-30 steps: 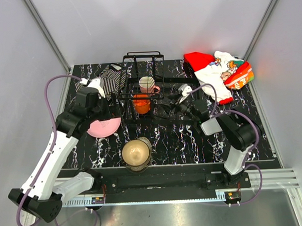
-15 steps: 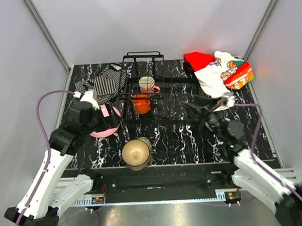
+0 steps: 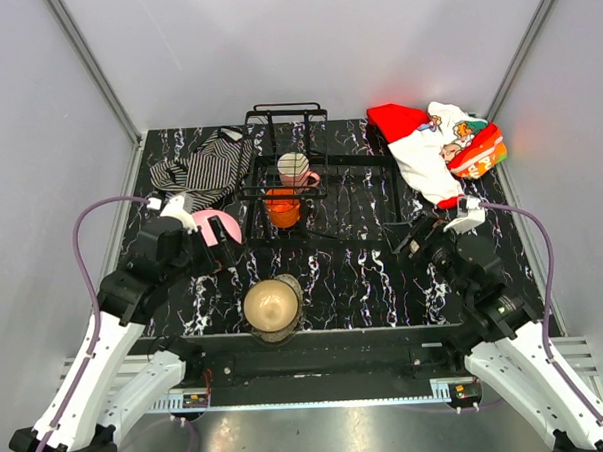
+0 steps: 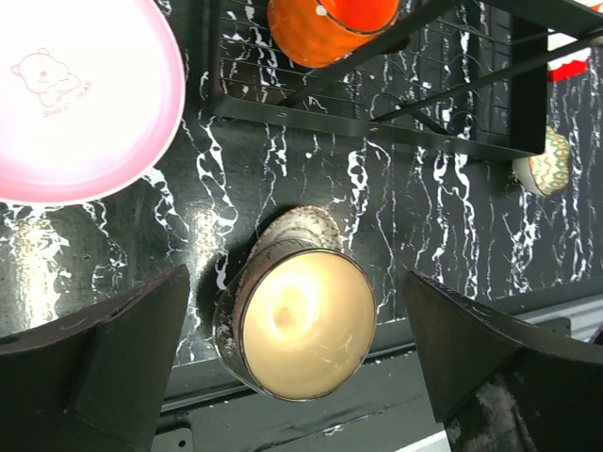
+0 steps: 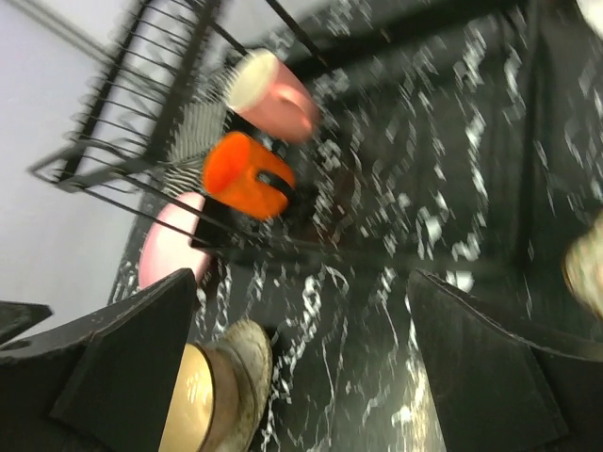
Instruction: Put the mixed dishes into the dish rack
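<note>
The black wire dish rack [image 3: 310, 191] stands mid-table and holds a cream-pink mug [image 3: 295, 169] and an orange cup [image 3: 282, 207]. A pink plate [image 3: 225, 225] lies left of the rack, partly behind my left gripper [image 3: 204, 242]. The left gripper [image 4: 297, 278] is open behind and left of the brownish bowl [image 4: 297, 320], which sits at the near edge [image 3: 273, 305]. My right gripper [image 3: 414, 236] hangs open and empty right of the rack. Its blurred view [image 5: 301, 278] shows the mug [image 5: 273, 89], the cup [image 5: 247, 174] and the bowl [image 5: 221, 395]. A small floral cup [image 4: 545, 162] stands beside the rack.
A striped black-white cloth [image 3: 204, 160] lies at the back left. A red-white printed cloth [image 3: 438, 145] is bunched at the back right. Grey walls close in the marbled black table [image 3: 354, 284] on three sides.
The right arm has pulled back from the rack to the near right while its jaws opened wider. The left arm has drawn back slightly toward the near side, covering more of the pink plate.
</note>
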Robot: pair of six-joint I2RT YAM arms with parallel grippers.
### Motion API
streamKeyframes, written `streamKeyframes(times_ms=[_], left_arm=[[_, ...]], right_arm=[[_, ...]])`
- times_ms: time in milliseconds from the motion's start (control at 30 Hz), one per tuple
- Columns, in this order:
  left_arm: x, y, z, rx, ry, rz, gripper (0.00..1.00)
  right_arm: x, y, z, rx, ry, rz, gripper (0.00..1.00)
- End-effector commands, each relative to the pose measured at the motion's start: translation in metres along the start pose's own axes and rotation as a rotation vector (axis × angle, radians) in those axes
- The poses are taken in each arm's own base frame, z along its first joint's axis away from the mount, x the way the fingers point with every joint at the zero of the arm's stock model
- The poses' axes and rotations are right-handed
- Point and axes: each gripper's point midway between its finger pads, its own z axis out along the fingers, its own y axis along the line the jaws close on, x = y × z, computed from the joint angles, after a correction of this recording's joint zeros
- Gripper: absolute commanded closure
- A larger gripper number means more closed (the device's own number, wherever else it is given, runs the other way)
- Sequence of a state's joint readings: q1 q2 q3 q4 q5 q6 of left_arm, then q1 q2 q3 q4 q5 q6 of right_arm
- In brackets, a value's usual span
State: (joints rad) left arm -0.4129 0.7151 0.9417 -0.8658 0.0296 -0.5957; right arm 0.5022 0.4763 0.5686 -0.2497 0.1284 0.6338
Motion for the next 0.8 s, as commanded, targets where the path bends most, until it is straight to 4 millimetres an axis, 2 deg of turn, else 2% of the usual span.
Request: streamKeyframes(times_ms=[0,33,67,100,233,267,333,533,700,767], left_arm=[[-0.007,-0.015,-0.002,0.081,-0.028,-0.011,0.01],[-0.007,-0.017,-0.002,0.090,-0.025,-0.012,0.01],[-0.007,-0.018,-0.003,0.094,-0.028,-0.012,0.01],[-0.007,-0.018,-0.002,0.093,-0.029,-0.014,0.01],[-0.009,-0.019,-0.002,0.102,-0.041,-0.010,0.01],[-0.009,-0.019,-0.001,0.101,-0.036,-0.007,0.01],[-0.011,-0.019,0.001,0.093,-0.036,-0.001,0.01],[-0.016,-0.025,0.011,0.104,-0.022,0.008,0.01],[-0.018,-0.029,0.020,0.110,0.000,0.018,0.01],[-0.018,-0.029,0.022,0.106,0.003,0.023,0.01]], right_arm=[[-0.001,-0.018,-0.011,0.170,0.023,0.143,0.00],[-0.007,-0.021,-0.013,0.216,0.013,0.168,0.00],[-0.001,-0.042,-0.018,0.332,0.021,0.184,0.00],[0.003,-0.050,-0.017,0.381,0.039,0.171,0.00],[-0.003,-0.069,-0.017,0.518,0.019,0.137,0.00],[-0.005,-0.086,-0.024,0.618,-0.017,0.161,0.00],[-0.007,-0.101,-0.026,0.715,-0.042,0.154,0.00],[0.016,-0.137,-0.020,0.862,-0.023,0.246,0.00],[0.021,-0.170,-0.030,0.939,-0.068,0.310,0.00],[0.026,-0.180,-0.028,0.961,-0.048,0.327,0.00]])
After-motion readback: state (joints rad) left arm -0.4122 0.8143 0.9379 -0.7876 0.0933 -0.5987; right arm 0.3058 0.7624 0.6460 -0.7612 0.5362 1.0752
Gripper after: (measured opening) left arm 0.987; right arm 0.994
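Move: The small floral bowl is about 10 cm to the right of the empty right hand, some 5 cm ahead and 21 cm below. The dish rack's near right corner is about 5 cm to this hand's right, 6 cm ahead and 20 cm down; the orange mug in the rack is some 16 cm ahead and 26 cm left. From the left hand, that same bowl is roughly 49 cm right, 7 cm ahead and 20 cm below. The right hand swings about 12 cm to its right while sinking about 12 cm towards the floral bowl, away from the mugs in the rack, hardly changing its reach forward and with its fingers staying wide open. As it goes, the wrist turns clockwise and tips the fingers down by some 30 degrees, so that they come to point steeply at the table beside the rack, still well above the bowl; the left hand, also open and empty, only eases a couple of centimetres right and forward. ##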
